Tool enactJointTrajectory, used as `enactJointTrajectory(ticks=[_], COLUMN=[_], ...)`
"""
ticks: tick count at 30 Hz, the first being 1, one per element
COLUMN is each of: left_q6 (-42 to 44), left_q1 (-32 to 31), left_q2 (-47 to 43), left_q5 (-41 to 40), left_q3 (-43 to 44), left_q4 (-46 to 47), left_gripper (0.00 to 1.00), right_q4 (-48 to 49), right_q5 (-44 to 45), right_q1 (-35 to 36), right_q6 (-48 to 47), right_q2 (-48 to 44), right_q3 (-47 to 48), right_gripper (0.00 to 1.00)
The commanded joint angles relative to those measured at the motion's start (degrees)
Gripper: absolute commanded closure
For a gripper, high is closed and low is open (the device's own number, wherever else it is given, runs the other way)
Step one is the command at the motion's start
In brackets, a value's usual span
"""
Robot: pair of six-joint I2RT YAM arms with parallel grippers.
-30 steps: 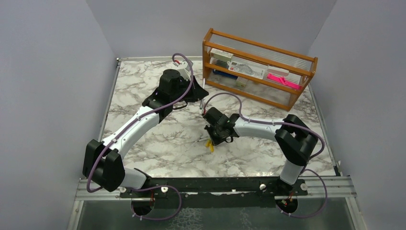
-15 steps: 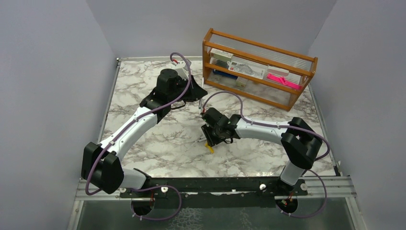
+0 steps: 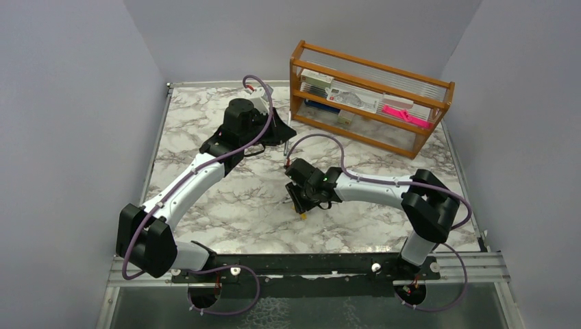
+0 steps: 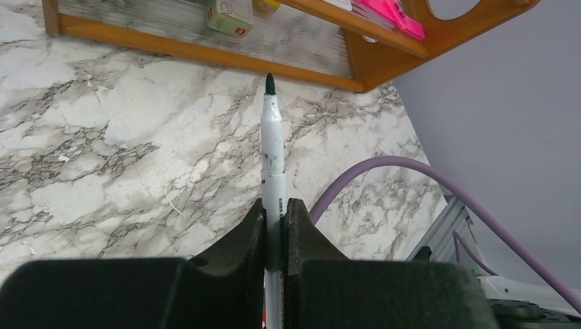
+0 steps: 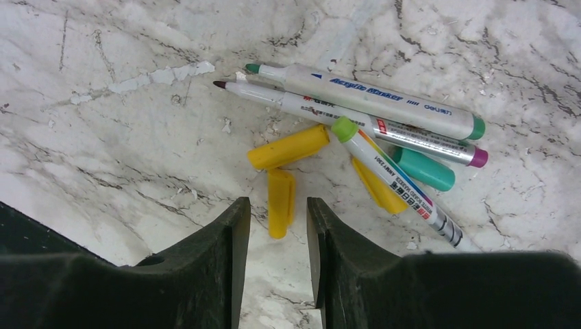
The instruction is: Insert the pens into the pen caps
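My left gripper (image 4: 276,205) is shut on a white pen (image 4: 273,154) whose dark green tip points away toward the rack; it hangs above the table (image 3: 226,219) at the back middle (image 3: 286,131). My right gripper (image 5: 277,203) is open, its jaws either side of the near end of a yellow pen cap (image 5: 281,188) lying on the marble. Beyond it lie another yellow cap (image 5: 288,147), a third yellow cap (image 5: 375,186) partly under a pen, a teal cap (image 5: 423,169) and three pens (image 5: 370,99).
A wooden rack (image 3: 370,103) holding boxes and a pink flat object (image 3: 405,115) stands at the back right, close beyond the left gripper. A purple cable (image 4: 384,168) arcs to the right of the held pen.
My right gripper has gone from shut to open and shifted slightly left over the yellow caps. The left arm has barely moved, still holding the pen.
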Motion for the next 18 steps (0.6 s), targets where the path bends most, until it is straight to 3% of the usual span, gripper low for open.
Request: enactJointTrajectory(ticks=[1, 10, 11, 14, 18], left_q6=[0.8, 0.6, 0.5, 0.4, -0.3], left_q1=[0.6, 1.0, 1.0, 1.0, 1.4], left_q2=[-2.0, -1.7, -1.7, -1.6, -1.4], left_q5=[1.8, 2.2, 2.2, 2.2, 3.0], left_q3=[-0.5, 0.1, 0.0, -0.1, -0.2], left_q4=[0.3, 0.2, 0.3, 0.5, 0.5], left_gripper=[1.0, 1.0, 1.0, 1.0, 1.0], right_q4=[0.1, -1.1, -1.3, -2.7, -3.7], right_q5=[1.9, 3.2, 3.4, 5.0, 5.4], right_q1=[1.3, 2.6, 2.6, 2.6, 2.6], right_q6=[1.1, 2.6, 2.9, 4.7, 6.4], right_q2=[1.6, 3.5, 3.5, 3.6, 1.4], right_q3=[0.4, 0.2, 0.0, 0.3, 0.5], right_gripper=[0.64, 0.68, 0.7, 0.97, 0.99])
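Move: The yellow cap to be grasped lies about 3 cm below the right fingers and 1 cm back, in line with them sideways. A second yellow cap lies about 2 cm ahead and 1 cm left of that hand; the green-ended pen about 3 cm ahead and 5 cm right; the purple-ended pen about 4 cm ahead and 1 cm right. From the left hand, the cap to be grasped is some 16 cm back, 3 cm right and 26 cm below. Back by a little over 1 cm and then mostly down by nearly 2 cm, the right hand settles over the nearer yellow cap with its fingers still pointing steeply down. Once low, the half-open fingers snap together almost fully, the tips meeting on or just above the middle of the cap. ##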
